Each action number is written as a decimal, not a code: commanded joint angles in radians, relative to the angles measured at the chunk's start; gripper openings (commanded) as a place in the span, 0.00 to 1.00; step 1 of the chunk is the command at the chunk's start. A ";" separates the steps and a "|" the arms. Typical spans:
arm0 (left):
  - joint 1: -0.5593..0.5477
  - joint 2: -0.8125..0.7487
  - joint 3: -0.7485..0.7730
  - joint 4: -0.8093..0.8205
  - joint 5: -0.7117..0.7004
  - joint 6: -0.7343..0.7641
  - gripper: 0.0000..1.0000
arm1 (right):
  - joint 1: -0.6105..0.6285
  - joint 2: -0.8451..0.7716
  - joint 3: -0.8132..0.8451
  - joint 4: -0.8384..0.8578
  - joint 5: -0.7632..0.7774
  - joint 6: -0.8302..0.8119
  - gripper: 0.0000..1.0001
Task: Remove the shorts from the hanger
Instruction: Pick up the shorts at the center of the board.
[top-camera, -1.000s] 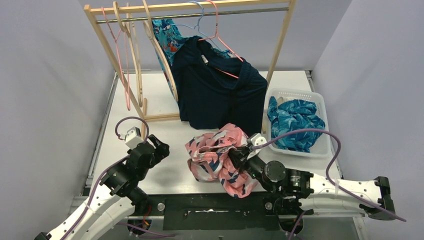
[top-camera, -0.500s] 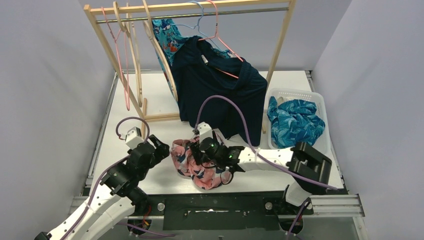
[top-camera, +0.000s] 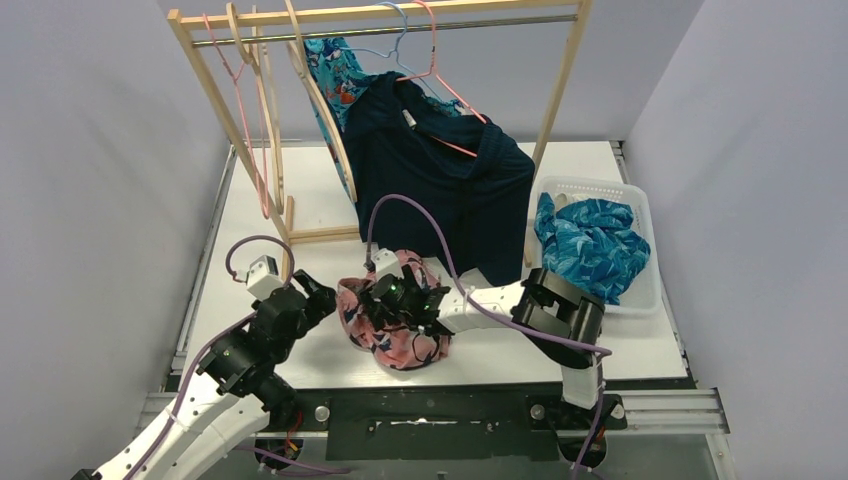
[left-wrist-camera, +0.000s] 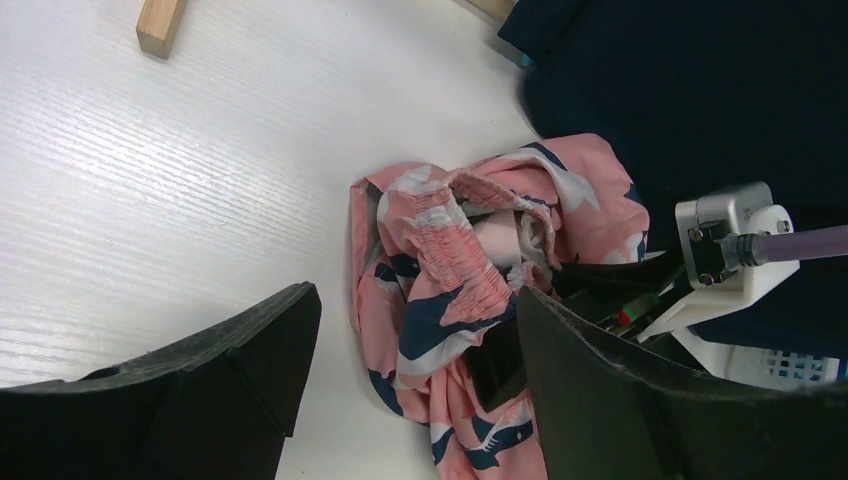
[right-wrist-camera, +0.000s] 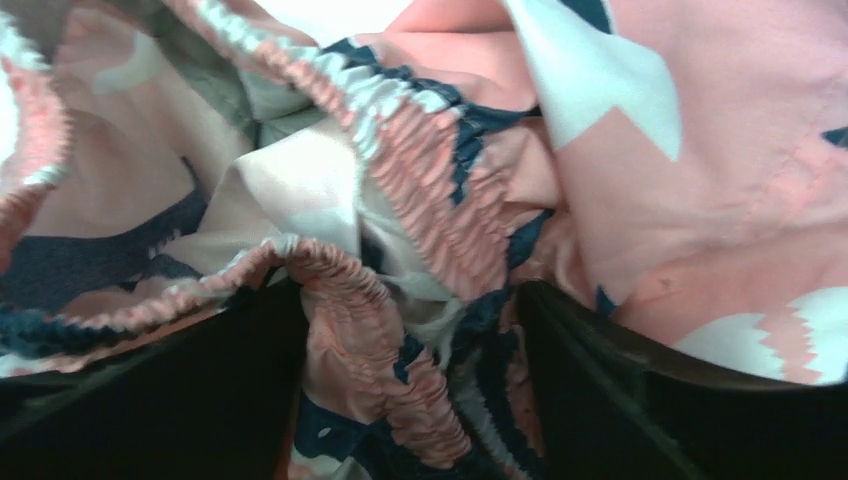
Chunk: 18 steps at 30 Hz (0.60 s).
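The pink-and-navy floral shorts (top-camera: 403, 349) lie bunched on the white table near its front edge. My right gripper (top-camera: 387, 300) rests on the pile, open, with loose waistband folds (right-wrist-camera: 400, 200) between its spread fingers (right-wrist-camera: 200, 400). My left gripper (top-camera: 318, 298) is open just left of the pile, its jaws framing the fabric (left-wrist-camera: 450, 260) without touching it. The plain dark navy shorts (top-camera: 440, 190) hang from a pink hanger (top-camera: 440, 80) on the wooden rack (top-camera: 380, 12). Teal printed shorts (top-camera: 335, 70) hang behind them.
A white basket (top-camera: 600, 187) at the right holds blue wave-patterned shorts (top-camera: 585, 245). Bare wooden and pink hangers (top-camera: 262, 100) hang at the rack's left. A rack foot (left-wrist-camera: 160, 25) lies on the table near my left gripper. The right arm's purple cable (top-camera: 400, 205) loops over the pile.
My right arm swung left, dragging the pink-and-navy shorts toward the left gripper, and its jaws went from shut to open. The left arm barely moved.
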 joint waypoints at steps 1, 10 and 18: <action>0.001 -0.008 0.040 0.012 -0.033 -0.002 0.72 | 0.013 0.076 -0.057 -0.115 -0.005 0.076 0.59; 0.000 0.023 0.033 0.033 -0.028 0.019 0.72 | 0.127 -0.233 -0.208 -0.131 0.200 0.113 0.00; 0.002 0.044 0.021 0.060 -0.010 0.034 0.72 | 0.157 -0.690 -0.292 -0.250 0.412 0.182 0.00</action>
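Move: Just ahead of the robot, the right hand is down in the bunched pink shorts, open fingers straddling the waistband, with the shorts' middle about 4 cm to its right, 2 cm back and level in height. The navy garment hangs some 12 cm ahead, 12 cm right and 18 cm higher; the rack's left foot lies about 15 cm left and 10 cm ahead, at the hand's level. From the left hand, the shorts lie about 10 cm right, 2 cm back and 12 cm below. Closing on the gathered waistband and drawstring, the right hand goes from nearly wide open to almost shut while staying low over the table. It keeps the pinch as it draws the shorts about 8 cm to the right and 6 cm back, away from the left hand, then rises roughly 6 cm, mostly at the end. ##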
